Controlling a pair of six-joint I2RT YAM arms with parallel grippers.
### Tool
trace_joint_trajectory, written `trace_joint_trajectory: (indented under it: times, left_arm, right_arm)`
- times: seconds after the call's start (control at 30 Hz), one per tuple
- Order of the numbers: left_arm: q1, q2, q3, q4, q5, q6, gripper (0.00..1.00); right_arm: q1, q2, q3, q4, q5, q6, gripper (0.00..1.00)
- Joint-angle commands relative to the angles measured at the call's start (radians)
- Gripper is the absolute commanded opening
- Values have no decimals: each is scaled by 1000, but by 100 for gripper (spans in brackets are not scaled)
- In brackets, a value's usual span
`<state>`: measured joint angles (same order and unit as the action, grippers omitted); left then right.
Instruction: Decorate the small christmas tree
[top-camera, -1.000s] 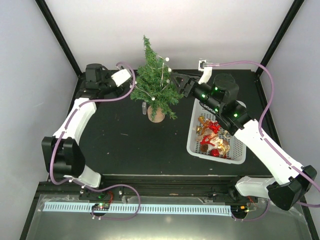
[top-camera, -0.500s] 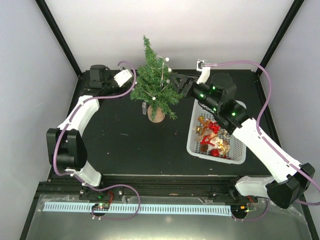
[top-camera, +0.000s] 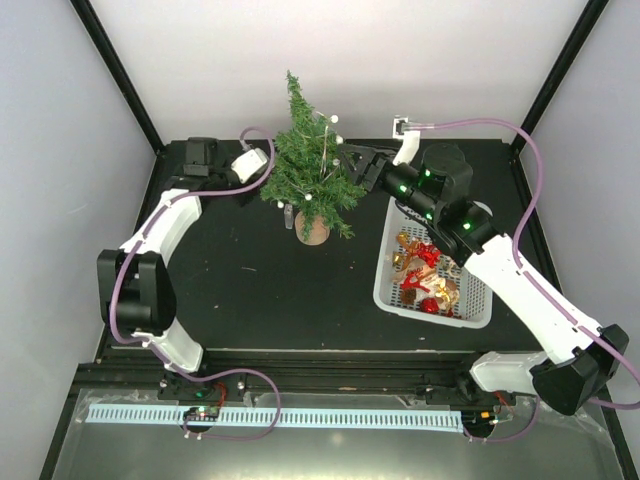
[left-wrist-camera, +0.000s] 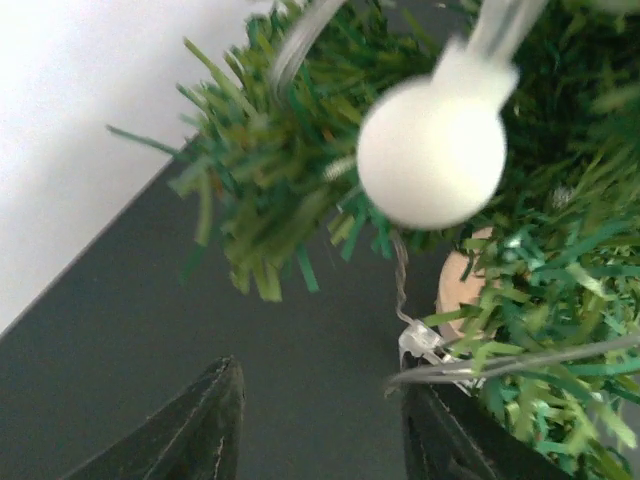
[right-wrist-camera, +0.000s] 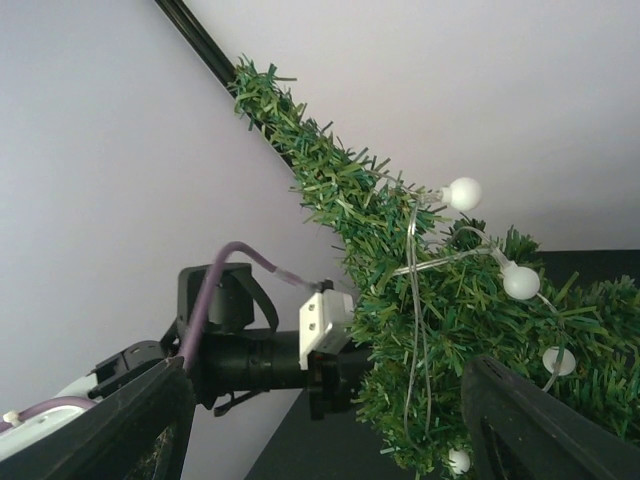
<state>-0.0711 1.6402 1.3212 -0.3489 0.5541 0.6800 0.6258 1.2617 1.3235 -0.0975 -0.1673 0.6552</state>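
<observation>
The small christmas tree (top-camera: 308, 170) stands upright in its brown pot (top-camera: 312, 230) at the back middle of the black table. A thin wire string of white ball lights (top-camera: 333, 118) hangs over its branches. My left gripper (top-camera: 270, 178) is at the tree's left side, open, with bare table between its fingers (left-wrist-camera: 205, 430). In the left wrist view one white ball (left-wrist-camera: 432, 150) hangs close ahead, and the wire (left-wrist-camera: 500, 365) lies across the right fingertip. My right gripper (top-camera: 347, 160) is wide open at the tree's right side, facing the branches (right-wrist-camera: 440, 300).
A white basket (top-camera: 382, 272) holding red and gold ornaments (top-camera: 425, 270) stands to the right of the tree, under my right forearm. White walls and black frame posts close off the back and sides. The left arm's wrist (right-wrist-camera: 260, 350) shows beyond the tree.
My left arm has swung right, closer into the tree's left branches, and its jaws have opened from shut. The right arm has barely moved.
</observation>
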Motion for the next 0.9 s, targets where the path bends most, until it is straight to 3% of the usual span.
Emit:
trace_joint_trajectory:
  times: [0.0,0.07,0.23,0.33,0.57,0.87]
  left_arm:
    - [8,18,47,-79,2,2,49]
    - [7,17,47,-80,-22,-4,61]
    - [18,-7,42,-73,-52,-37,77]
    - [22,-36,24,-49,-79,-49,97]
    - [34,-45,42,-21,-165,-112,99]
    - [92,-73,151,-29,-136,-219,99]
  right_arm:
    - [-6,-1,37,14,-12,-4,74]
    - [-6,-6,37,14,-12,-6,74]
    - [-7,-20,34,13,-11,-13,74]
    - [-9,-31,31,9,-10,-21,74]
    - [-17,-56,46,-2,-8,-32,75]
    - [-20,-75,92,-56,8,-55,75]
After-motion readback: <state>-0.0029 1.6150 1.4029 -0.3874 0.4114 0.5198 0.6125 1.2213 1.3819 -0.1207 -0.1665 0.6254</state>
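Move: Just at the left hand's half-open fingertips lies the loose end of the string of lights, about 2 cm to the right, in the left-side branches. The tree's pot stands some 4 cm ahead, 8 cm to the right and 17 cm below; the clear battery box sits roughly 5 cm ahead, 3 cm right and 16 cm below. From the right hand the string end lies around 12 cm ahead, 14 cm left and 22 cm lower. Opening its fingers from partly open to fully wide, the left hand lets the string end go at the tree's left branches, sinking some 2 cm as it does so. It then draws off to the left about 5 cm while rising and easing forward a little, turning roughly 15 degrees counter-clockwise. The right hand, empty, rises about 4 cm and backs slightly off the tree. ##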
